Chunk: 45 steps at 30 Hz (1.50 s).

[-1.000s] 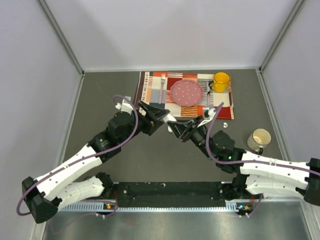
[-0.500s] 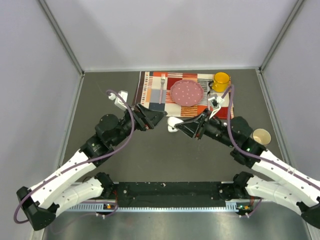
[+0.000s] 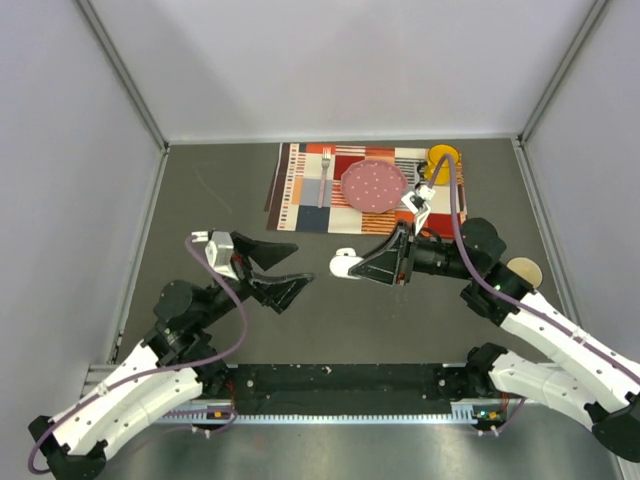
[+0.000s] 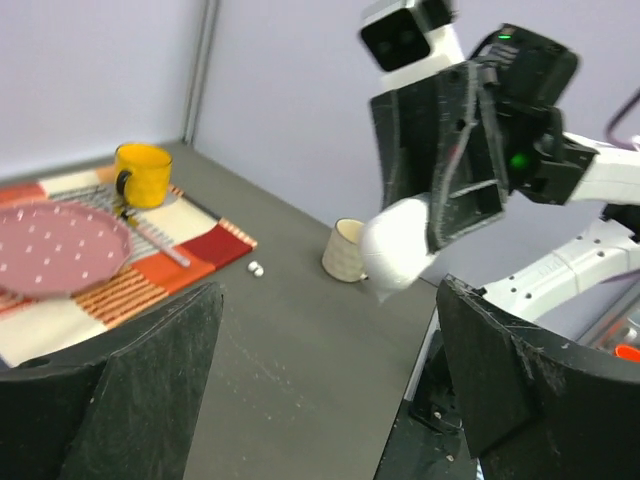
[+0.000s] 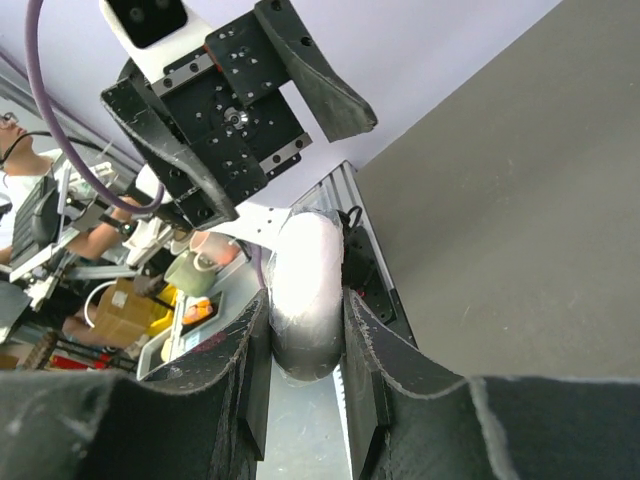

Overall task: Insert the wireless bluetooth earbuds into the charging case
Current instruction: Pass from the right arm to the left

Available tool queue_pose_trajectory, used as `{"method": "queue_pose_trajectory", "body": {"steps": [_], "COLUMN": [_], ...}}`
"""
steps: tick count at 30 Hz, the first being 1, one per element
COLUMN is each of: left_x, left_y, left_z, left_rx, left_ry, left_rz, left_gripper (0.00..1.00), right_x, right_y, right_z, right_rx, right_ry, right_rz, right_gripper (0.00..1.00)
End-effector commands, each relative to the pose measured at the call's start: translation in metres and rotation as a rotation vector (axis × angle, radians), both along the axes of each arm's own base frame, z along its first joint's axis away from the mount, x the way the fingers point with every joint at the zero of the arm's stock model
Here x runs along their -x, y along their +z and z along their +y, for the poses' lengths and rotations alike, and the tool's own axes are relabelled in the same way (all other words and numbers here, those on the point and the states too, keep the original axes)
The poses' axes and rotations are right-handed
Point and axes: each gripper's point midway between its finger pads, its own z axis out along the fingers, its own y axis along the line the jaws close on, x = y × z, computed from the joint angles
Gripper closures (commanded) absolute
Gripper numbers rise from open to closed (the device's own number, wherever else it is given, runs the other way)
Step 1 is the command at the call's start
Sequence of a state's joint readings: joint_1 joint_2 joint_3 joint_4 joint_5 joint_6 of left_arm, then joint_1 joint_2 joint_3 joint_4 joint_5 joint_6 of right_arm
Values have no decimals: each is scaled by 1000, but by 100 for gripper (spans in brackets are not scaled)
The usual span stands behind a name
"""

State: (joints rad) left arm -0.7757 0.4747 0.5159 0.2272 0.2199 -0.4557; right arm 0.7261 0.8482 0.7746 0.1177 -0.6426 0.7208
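Observation:
My right gripper (image 3: 352, 267) hangs over the middle of the table, pointing left, shut on the white pebble-like charging case (image 3: 344, 265). In the right wrist view the case (image 5: 305, 285) is pinched between both pads (image 5: 252, 350). My left gripper (image 3: 298, 263) is open and holds nothing, a short way left of the case and facing it. From the left wrist the case (image 4: 398, 245) shows ahead between the wide jaws. Two tiny white earbuds (image 4: 255, 268) lie on the dark table by the placemat's corner. The right arm hides them in the top view.
A striped placemat (image 3: 298, 190) at the back carries a pink plate (image 3: 374, 185), a fork (image 3: 325, 172) and a yellow mug (image 3: 443, 155). A beige cup (image 4: 345, 250) stands on the table at the right, partly under the right arm.
My left gripper opened wider and drew back to the left and nearer the base, away from the case. The right gripper kept the case and swung to point left.

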Motion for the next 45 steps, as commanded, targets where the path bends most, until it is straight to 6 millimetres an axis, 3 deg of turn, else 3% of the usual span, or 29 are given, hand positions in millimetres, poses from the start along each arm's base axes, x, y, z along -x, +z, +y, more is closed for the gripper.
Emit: {"method": "queue_pose_trajectory", "body": {"steps": [1,5,7,10,12,22,37,45], "left_x": [28,46,47,48,51,44,43,41], "left_y": [26,25,18,24,33,40,30,31], "left_z": [-4,-19,-30,-38,-38,-48,-59,-61], "left_rx": [59,65,45,70,115,147,117,112], "left_ry": [-123,-269,-330,-377,-396,-419,-477,-477], "left_rz": [-227,-257,-243,-239,-248,-185,-106,-111], "left_gripper": [8,9,11,16,18,32,50,64], "right_x": [5,9,12,16,17,15,12,12], "right_y": [29,29,30,31,27,15,14,14], "right_z": [-2,-1,-1,-2,-2,-1,0,0], "right_rx": [-63,-77,-90,-104,-100,-81,-119,-126], "right_ry": [32,63,80,95,101,93,82,80], "right_rz": [-64,-71,-84,-102,-102,-89,-84,-76], "right_gripper": [100,100,100,100,100,100,100,100]}}
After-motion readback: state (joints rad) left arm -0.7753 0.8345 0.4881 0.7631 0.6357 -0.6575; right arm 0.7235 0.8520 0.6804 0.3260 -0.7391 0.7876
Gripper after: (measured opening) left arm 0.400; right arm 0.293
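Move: The charging case to be passed sits in the right gripper's fingers, reaching about 3 cm left of that hand point and level with it. From the wide-open left gripper, the case lies some 9 cm to the right and 2 cm back, at about its height. A second white case lies on the table roughly 30 cm below both hands: about 14 cm ahead and 11 cm right of the left gripper. Bring the left gripper about 6 cm right and 3 cm back, onto the free left end of the held case, turning it some 25 degrees clockwise until its fingers point almost straight at the right gripper. Close its fingers from wide open to under half open around that end. Keep the right gripper's hold, easing it back 1.5 cm. ##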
